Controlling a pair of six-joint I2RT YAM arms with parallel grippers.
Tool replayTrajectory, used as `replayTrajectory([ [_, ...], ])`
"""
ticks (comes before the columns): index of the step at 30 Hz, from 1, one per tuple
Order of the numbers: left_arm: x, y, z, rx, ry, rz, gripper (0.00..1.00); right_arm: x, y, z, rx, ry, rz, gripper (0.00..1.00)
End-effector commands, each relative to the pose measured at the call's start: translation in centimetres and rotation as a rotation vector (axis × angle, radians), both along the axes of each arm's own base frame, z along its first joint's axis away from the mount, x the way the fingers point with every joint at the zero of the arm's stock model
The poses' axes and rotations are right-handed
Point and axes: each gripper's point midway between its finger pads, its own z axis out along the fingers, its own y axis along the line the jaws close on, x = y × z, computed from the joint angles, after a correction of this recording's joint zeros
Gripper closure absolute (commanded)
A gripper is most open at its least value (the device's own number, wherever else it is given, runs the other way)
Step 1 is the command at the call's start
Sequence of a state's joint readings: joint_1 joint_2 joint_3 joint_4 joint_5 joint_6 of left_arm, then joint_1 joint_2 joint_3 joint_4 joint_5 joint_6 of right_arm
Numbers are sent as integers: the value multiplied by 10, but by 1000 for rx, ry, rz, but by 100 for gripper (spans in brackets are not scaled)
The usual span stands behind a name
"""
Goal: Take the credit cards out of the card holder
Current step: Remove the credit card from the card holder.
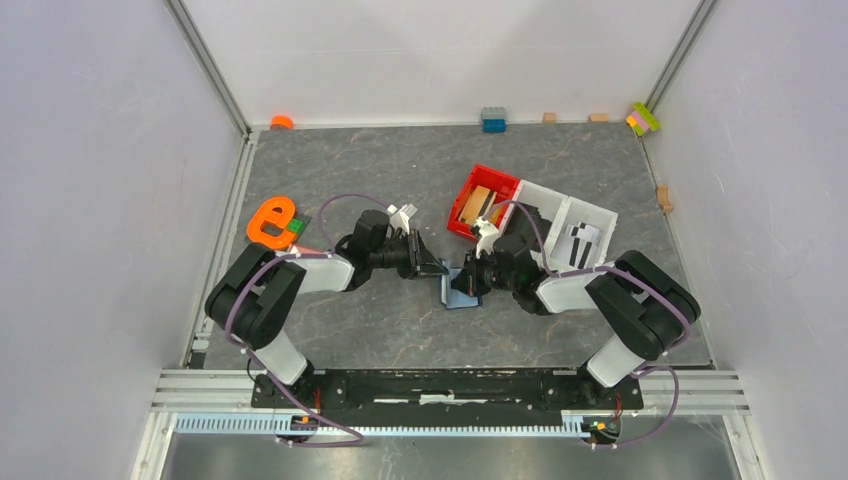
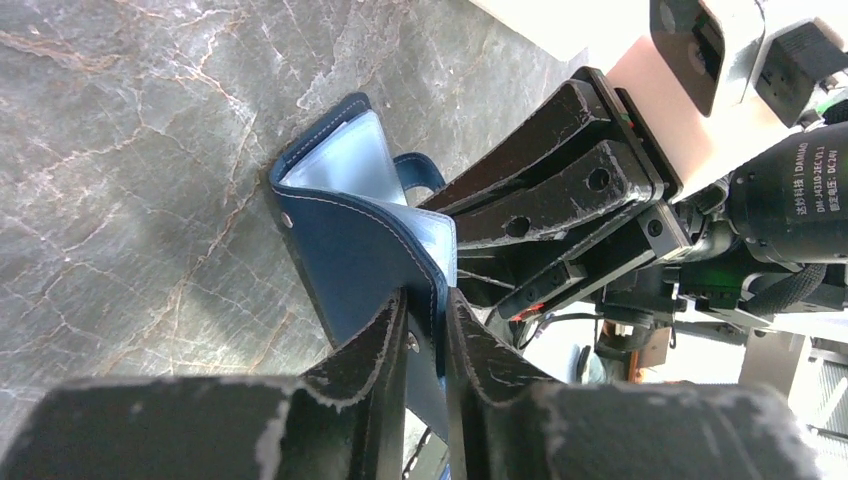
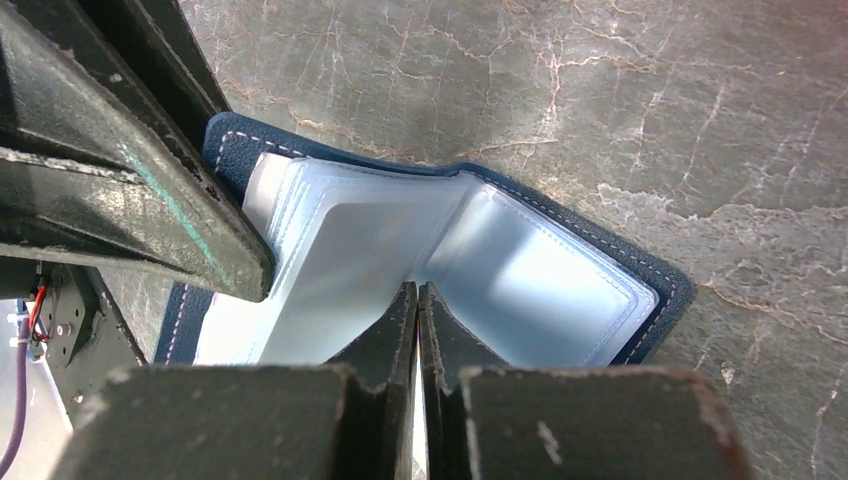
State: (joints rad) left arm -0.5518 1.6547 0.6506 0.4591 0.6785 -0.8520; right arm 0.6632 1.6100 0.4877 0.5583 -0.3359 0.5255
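The card holder (image 1: 461, 294), a navy-blue wallet, lies open on the grey marbled table between both grippers. My left gripper (image 2: 425, 310) is shut on the edge of its navy cover flap (image 2: 350, 240) and holds that flap up. In the right wrist view the holder's pale clear pockets (image 3: 520, 270) are spread open. My right gripper (image 3: 417, 300) is shut, its tips pressed together at the fold between the pockets; nothing shows plainly between them. One left finger (image 3: 130, 190) crosses the holder's left side. The credit cards are hidden; none shows plainly in the pockets.
A red tray (image 1: 497, 178) with wooden blocks and a white tray (image 1: 598, 213) stand just behind the right gripper. An orange letter shape (image 1: 272, 222) lies at the left. Small toy bricks (image 1: 493, 119) sit along the back wall.
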Motion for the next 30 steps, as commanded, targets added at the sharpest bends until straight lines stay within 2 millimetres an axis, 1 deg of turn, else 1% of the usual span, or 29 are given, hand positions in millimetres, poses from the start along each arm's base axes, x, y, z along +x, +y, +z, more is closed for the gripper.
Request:
replayTrajectory([
  [1, 8, -3, 3, 24, -57, -9, 80, 10, 12, 20, 42, -62, 18, 93],
  [2, 8, -3, 2, 26, -57, -8, 81, 10, 12, 20, 41, -62, 16, 93],
  [4, 9, -2, 2, 31, -55, -8, 81, 10, 12, 19, 41, -60, 17, 93],
  [6, 8, -3, 3, 29, -55, -10, 74, 10, 12, 20, 43, -61, 20, 91],
  [7, 9, -3, 4, 26, -60, -11, 74, 10, 12, 20, 42, -61, 21, 90],
  [8, 9, -2, 4, 27, -64, -11, 76, 10, 13, 20, 43, -62, 22, 90],
  [10, 9, -2, 4, 32, -68, -8, 82, 10, 13, 20, 43, -62, 23, 86],
  [14, 12, 5, -8, 106, -53, 18, 90, 13, 8, 20, 19, -73, -2, 71],
  [16, 14, 10, -13, 147, -50, 29, 94, 16, 4, 20, 1, -81, -21, 68],
  [18, 14, 11, -13, 160, -53, 33, 98, 17, 3, 21, -6, -87, -26, 68],
  [23, 16, 15, -12, 184, -65, 46, 98, 22, -2, 23, -40, -103, -49, 67],
  [27, 17, 18, -9, 199, -78, 57, 98, 25, -10, 34, -45, -146, -81, 65],
  [30, 17, 19, -5, 200, -92, 62, 98, 22, -9, 42, -23, -166, -69, 61],
])
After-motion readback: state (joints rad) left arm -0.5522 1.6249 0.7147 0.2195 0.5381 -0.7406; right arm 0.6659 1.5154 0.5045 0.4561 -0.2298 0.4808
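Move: The right hand, shut, is at the open holder's crease; the card in the left pocket lies about 2 cm to its left and 1 cm ahead. The holder's middle is right beneath, 1 cm down. The red box is some 17 cm ahead and 5 cm right. The left fingers straddle the raised cover's edge, with the holder's middle some 4 cm back, 4 cm right and 5 cm down. Left fingers close on the cover edge, drawing left and down; right fingers open, rising about 2 cm forward-right. ##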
